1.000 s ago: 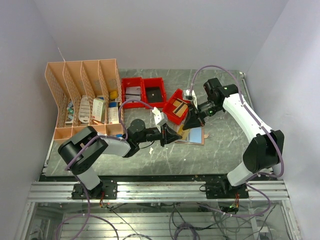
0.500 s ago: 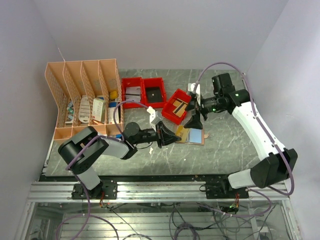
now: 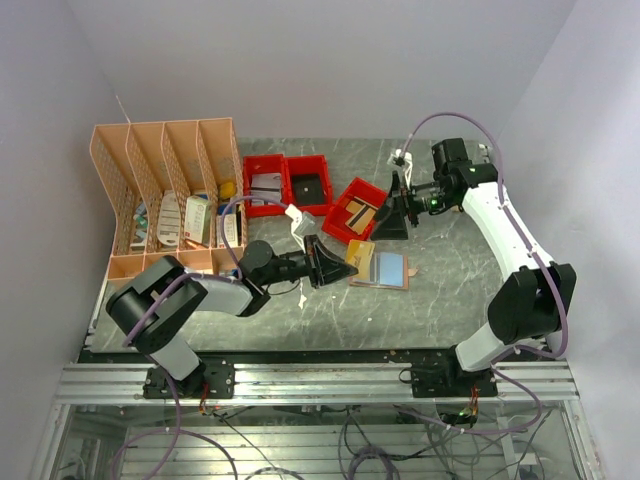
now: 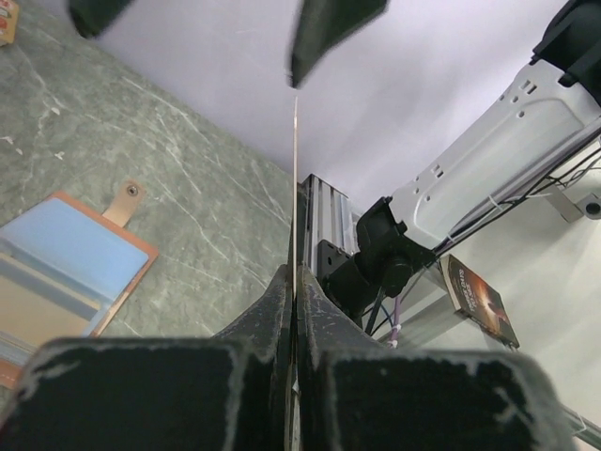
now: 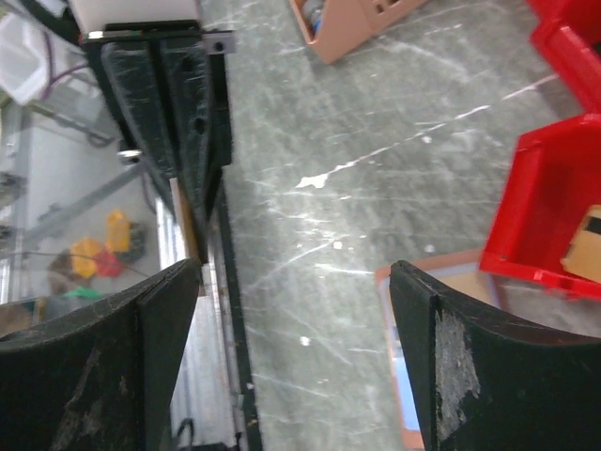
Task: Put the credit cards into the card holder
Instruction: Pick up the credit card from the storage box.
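Note:
My left gripper [image 3: 343, 268] is shut on a thin tan credit card [image 4: 295, 178], seen edge-on between its fingers [image 4: 278, 310] in the left wrist view. The card sticks out just left of the card holder [image 3: 388, 269], a tan-brown wallet lying open on the table with a light blue panel showing [image 4: 70, 252]. My right gripper [image 3: 388, 218] hangs open above the table behind the card holder, with nothing between its fingers [image 5: 160, 310]. The right wrist view shows the wallet's orange edge [image 5: 441, 266]. Another tan card with a dark stripe [image 3: 357, 211] lies in a tilted red bin [image 3: 343, 228].
A peach desk organizer [image 3: 165, 195] fills the back left. Two red bins [image 3: 265, 183] [image 3: 308, 181] stand side by side behind the left gripper. The metal rail [image 3: 320, 380] runs along the table's near edge.
The right gripper has opened and drawn back up toward the rear right, away from the left gripper. The left gripper has stayed shut on the card and shifted slightly left.

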`<control>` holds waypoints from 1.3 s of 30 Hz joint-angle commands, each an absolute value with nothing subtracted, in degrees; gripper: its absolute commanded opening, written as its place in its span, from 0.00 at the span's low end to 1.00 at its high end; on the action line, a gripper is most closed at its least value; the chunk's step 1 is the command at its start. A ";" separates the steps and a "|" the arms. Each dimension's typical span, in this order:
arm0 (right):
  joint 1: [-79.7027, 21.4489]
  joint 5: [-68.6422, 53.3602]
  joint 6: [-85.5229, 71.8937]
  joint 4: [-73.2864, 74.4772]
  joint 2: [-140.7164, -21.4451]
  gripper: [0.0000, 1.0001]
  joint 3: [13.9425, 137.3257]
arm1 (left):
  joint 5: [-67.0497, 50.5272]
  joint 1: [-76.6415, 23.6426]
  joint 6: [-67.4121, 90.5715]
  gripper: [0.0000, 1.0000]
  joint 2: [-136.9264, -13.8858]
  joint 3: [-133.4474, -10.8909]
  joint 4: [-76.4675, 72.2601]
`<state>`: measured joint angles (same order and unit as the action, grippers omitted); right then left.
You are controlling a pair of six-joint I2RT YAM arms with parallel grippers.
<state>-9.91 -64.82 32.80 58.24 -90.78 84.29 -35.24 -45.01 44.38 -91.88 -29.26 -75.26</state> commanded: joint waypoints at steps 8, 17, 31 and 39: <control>-14.27 -70.43 40.28 68.34 -90.13 0.73 81.78 | -45.81 -41.10 40.67 0.07 -91.68 -34.92 -66.22; -15.04 -70.74 37.52 66.54 -91.38 0.32 81.45 | -52.91 -38.78 34.87 0.07 -90.10 -38.42 -56.12; -17.29 -70.54 36.14 64.64 -91.41 0.15 79.61 | -53.54 -37.44 34.74 0.07 -89.14 -38.92 -55.67; -17.37 -72.46 34.91 63.10 -91.24 0.10 78.91 | -51.28 -37.42 38.71 0.07 -89.48 -36.57 -62.08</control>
<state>-16.97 -70.39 36.18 64.49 -91.15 79.92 -52.66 -37.91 36.47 -89.97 -37.78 -55.70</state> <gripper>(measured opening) 0.124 0.071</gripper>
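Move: The credit card, already in the left fingers, has its middle about 4 cm to the right of the left hand, 2 cm ahead and 1 cm up. From the open right hand it lies some 8 cm back, 4 cm to the left and 2 cm lower. The open card holder is on the table almost under the right hand, 2 cm back and about 20 cm below; the nearest red box is roughly 14 cm ahead of that hand, 6 cm left and 18 cm down. The credit card's free end is taken between the right fingers: the right hand comes back about 5 cm towards it, then eases on some 3 cm to the left in all, the gripper closing from wide open to nearly shut about the card. The left fingers keep the other end, that hand drifting a little forward and left and turning some 10 degrees clockwise. ##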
